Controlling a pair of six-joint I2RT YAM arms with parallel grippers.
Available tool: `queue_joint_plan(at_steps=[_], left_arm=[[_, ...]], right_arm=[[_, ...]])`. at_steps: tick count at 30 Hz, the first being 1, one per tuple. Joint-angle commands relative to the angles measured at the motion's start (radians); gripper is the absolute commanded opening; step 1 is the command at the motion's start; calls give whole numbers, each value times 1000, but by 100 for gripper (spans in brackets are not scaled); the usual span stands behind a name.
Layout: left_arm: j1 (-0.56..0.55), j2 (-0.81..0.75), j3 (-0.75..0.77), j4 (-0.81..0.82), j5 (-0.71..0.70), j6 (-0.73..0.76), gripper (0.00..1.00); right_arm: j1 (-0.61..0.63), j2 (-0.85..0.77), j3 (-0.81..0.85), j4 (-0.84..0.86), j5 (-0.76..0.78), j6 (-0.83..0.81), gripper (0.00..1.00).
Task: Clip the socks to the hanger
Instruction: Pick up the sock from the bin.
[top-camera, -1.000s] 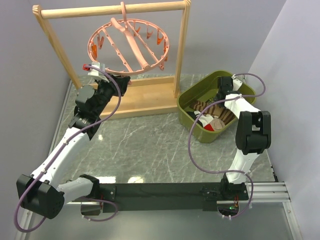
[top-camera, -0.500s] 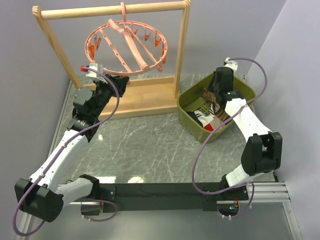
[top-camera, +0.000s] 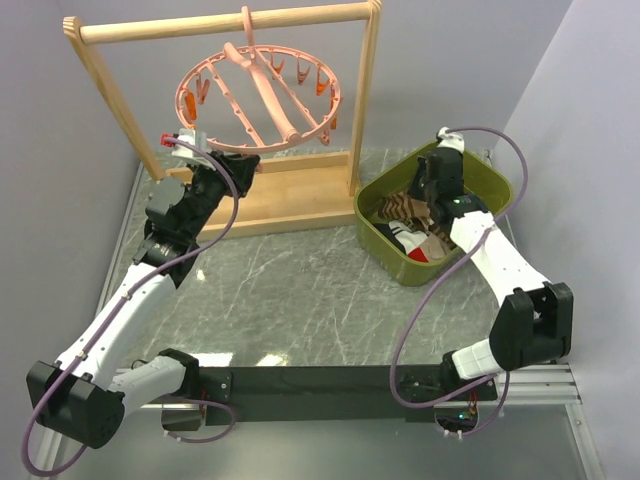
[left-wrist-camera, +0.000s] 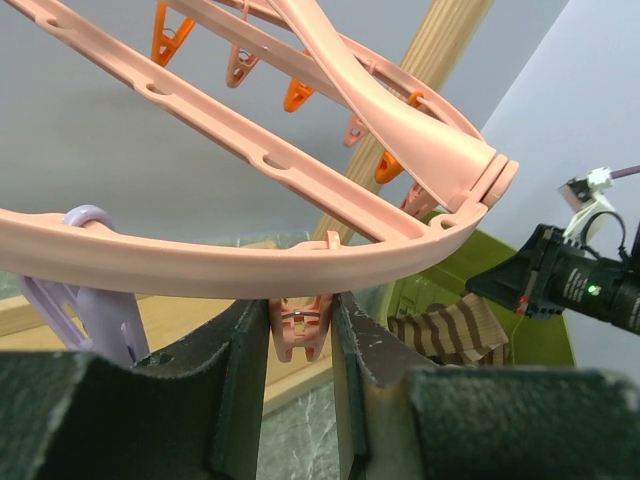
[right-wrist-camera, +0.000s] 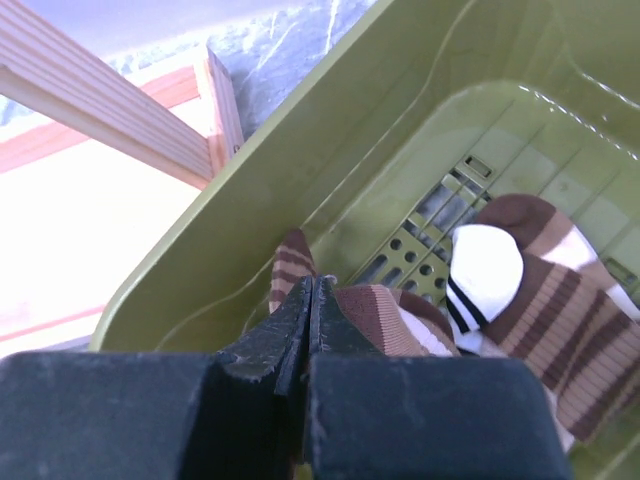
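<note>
The salmon-pink ring hanger (top-camera: 258, 85) hangs by its hook from the wooden rail. My left gripper (top-camera: 236, 160) is just under its near rim (left-wrist-camera: 250, 265), fingers (left-wrist-camera: 245, 370) pressed on both sides of a small pink clip (left-wrist-camera: 300, 325). My right gripper (top-camera: 425, 193) is shut on a brown striped sock (top-camera: 400, 207) and holds it above the green bin (top-camera: 478, 180). In the right wrist view the gripper (right-wrist-camera: 312, 290) pinches the sock (right-wrist-camera: 385, 310). The sock also shows in the left wrist view (left-wrist-camera: 450, 325).
The light wooden rack (top-camera: 225, 22) stands at the back, its base (top-camera: 290, 195) on the marble table. The bin (right-wrist-camera: 300, 180) holds a second brown striped sock (right-wrist-camera: 560, 320) and a white-black-red sock (right-wrist-camera: 485, 270). Walls stand close on both sides.
My right gripper has risen out of the bin and shifted left, with the brown striped sock lifted in it. My left gripper has stayed under the hanger's rim; the hanger swung slightly.
</note>
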Motion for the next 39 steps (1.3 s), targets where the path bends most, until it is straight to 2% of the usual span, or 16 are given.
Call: queue_joint_plan(at_steps=[1, 5, 10, 16, 20, 24, 30, 39], left_arm=[[-10, -23, -5, 32, -11, 1, 17], [-15, -21, -7, 32, -6, -3, 17], [-26, -29, -12, 35, -18, -2, 17], [-29, -34, -15, 35, -29, 4, 17], [-29, -26, -11, 33, -31, 9, 17], [-29, -17, -8, 30, -37, 12, 17], [-29, -15, -7, 29, -40, 15, 17], [-30, -29, -16, 37, -43, 10, 18]], right_arm=[[-38, -57, 62, -53, -36, 70, 0], [-97, -26, 73, -140, 53, 139, 0], [-195, 63, 56, -110, 21, 162, 0], [-201, 231, 155, -215, 82, 136, 0], [-209, 285, 169, -257, 159, 147, 0], [-245, 255, 143, -233, 121, 136, 0], [-243, 93, 76, -23, -88, 32, 0], [-241, -21, 179, -70, -169, -37, 0]])
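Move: The striped sock is already pinched in the shut right fingers, hanging some 6 cm below them. The bin's middle lies about 7 cm right of that hand, 3 cm back and 15 cm below; in the bin, the red and white sock is roughly 10 cm back, level sideways and 18 cm down, the loose striped socks about 8 cm right, 8 cm back and 18 cm down. From the left hand the bin's middle is some 43 cm right, 8 cm ahead and 32 cm below. The held striped sock is swung briskly by the right hand: after a slight lift it goes about 11 cm right and some 12 cm down into the bin, the fingers tipping down and turning clockwise by roughly 20 degrees. Then the hand whips straight back up about 15 cm, easing slightly left and levelling out, grip still shut. The left hand stays put, still pinching the pink clip on the hanger's rim. ##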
